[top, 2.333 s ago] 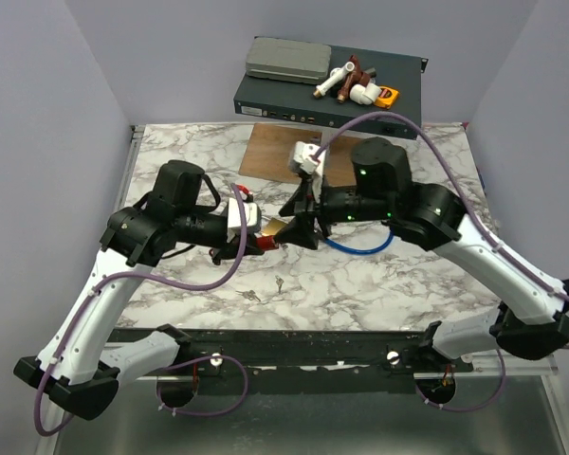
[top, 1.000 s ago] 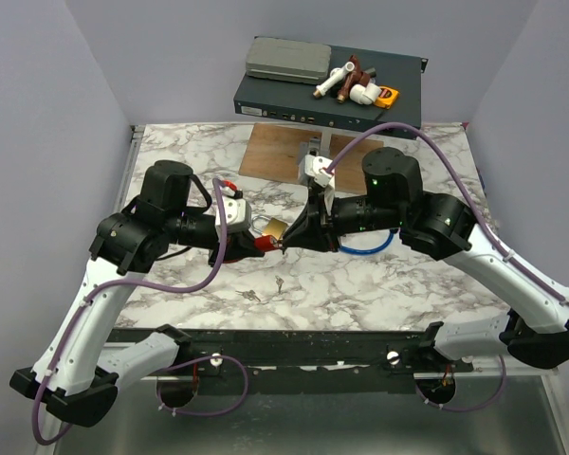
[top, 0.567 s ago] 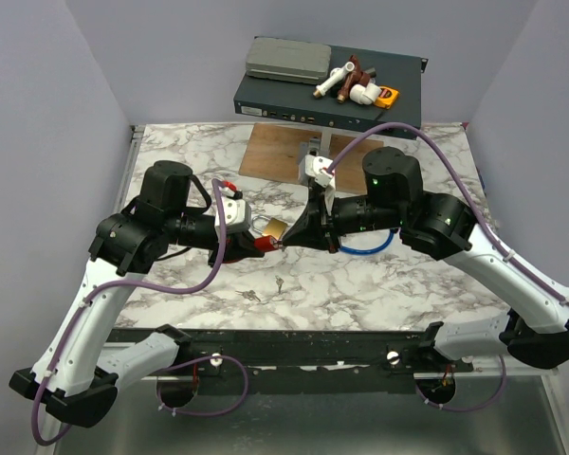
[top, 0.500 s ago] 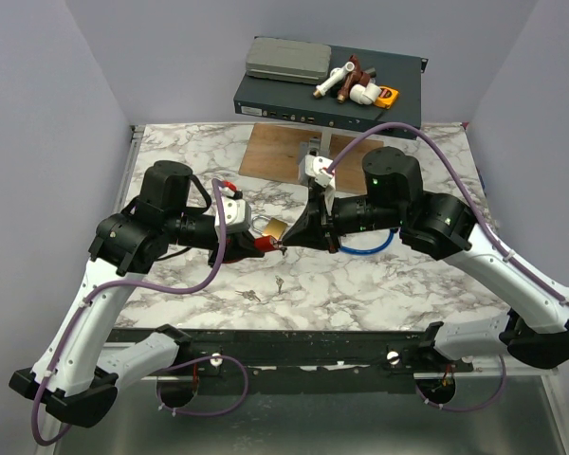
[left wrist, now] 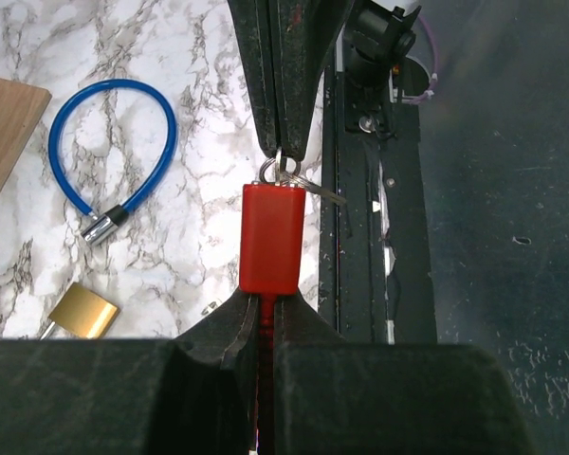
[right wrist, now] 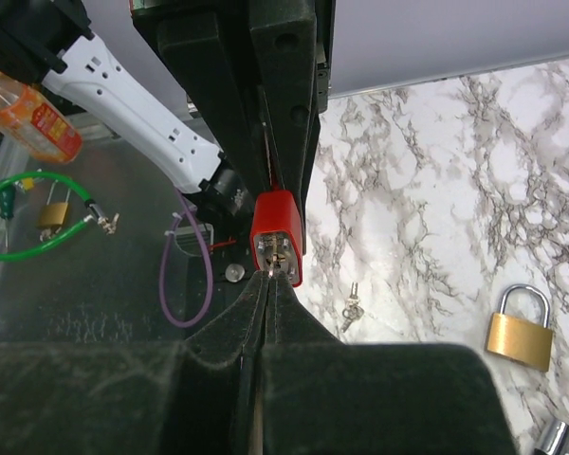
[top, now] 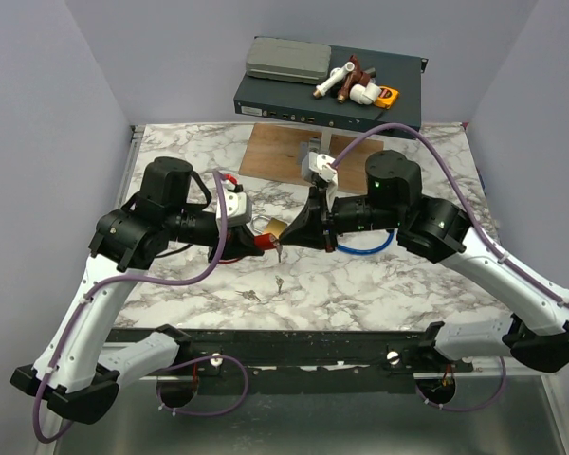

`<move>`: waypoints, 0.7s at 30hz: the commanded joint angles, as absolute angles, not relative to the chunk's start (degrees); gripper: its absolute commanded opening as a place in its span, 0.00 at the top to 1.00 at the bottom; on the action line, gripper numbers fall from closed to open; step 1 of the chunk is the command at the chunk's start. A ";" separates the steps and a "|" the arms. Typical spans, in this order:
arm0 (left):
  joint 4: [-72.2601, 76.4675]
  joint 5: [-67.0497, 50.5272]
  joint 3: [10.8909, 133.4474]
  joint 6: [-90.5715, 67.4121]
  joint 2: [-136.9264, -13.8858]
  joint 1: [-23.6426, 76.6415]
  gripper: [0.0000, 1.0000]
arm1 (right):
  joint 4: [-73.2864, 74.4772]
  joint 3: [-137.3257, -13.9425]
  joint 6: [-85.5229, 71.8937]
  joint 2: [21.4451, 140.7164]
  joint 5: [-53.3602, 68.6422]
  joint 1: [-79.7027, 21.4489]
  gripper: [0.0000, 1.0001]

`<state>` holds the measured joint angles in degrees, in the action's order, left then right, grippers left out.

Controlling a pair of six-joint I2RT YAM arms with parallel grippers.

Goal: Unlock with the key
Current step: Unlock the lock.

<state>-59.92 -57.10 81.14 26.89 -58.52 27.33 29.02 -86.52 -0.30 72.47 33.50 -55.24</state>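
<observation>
A red padlock (top: 265, 244) hangs in the air between my two arms. My left gripper (left wrist: 266, 301) is shut on the shackle end of the red padlock (left wrist: 273, 237). From the opposite side, my right gripper (right wrist: 270, 282) is shut on the key (right wrist: 273, 269), whose blade sits in the keyhole in the bottom face of the red padlock (right wrist: 277, 227). In the left wrist view the key ring (left wrist: 284, 171) shows at the right gripper's fingertips (left wrist: 286, 114), and a second small key (left wrist: 321, 194) dangles from it.
A brass padlock (right wrist: 520, 327) and a blue cable lock (left wrist: 104, 152) lie on the marble table (top: 408, 275). Loose keys (top: 279, 282) lie near the front edge. A wooden board (top: 275, 150) lies at the back, before a black box (top: 327, 95) carrying clutter.
Since the earliest frame both arms have shifted and the right gripper has come up against the padlock's bottom end. Over the last second the arms have hardly moved.
</observation>
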 commanded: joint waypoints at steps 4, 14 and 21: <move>-53.13 -61.01 86.23 24.79 -59.41 28.65 1.00 | 25.11 -82.78 -4.54 73.61 37.05 -56.07 0.99; -56.89 -58.35 86.99 30.22 -59.08 28.72 1.00 | 29.04 -85.77 -3.26 71.41 28.54 -56.12 0.88; -58.53 -57.75 86.70 31.73 -58.65 28.72 1.00 | 33.62 -90.46 -1.94 68.73 24.52 -56.05 0.47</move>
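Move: The right fingers are already shut on the key's head and ring, with the key about 1 cm to that hand's left and the red lock some 4 cm to its left. The loose key on the table is roughly 5 cm ahead, straight in line, and the brass padlock about 18 cm ahead and 1 cm left, both some 33 cm below. From the left hand, which grips the red lock, the key is about 6 cm to the right and 2 cm lower. The right fingers let go of the key, opening to about half, after keeping their pinch while both hands rise together by some 1 cm. As it opens, the right hand backs off to its right and forward, about 1 cm each way, swinging slightly clockwise; the left hand keeps its grip on the red lock, rises another centimetre and rolls some 5 degrees. ##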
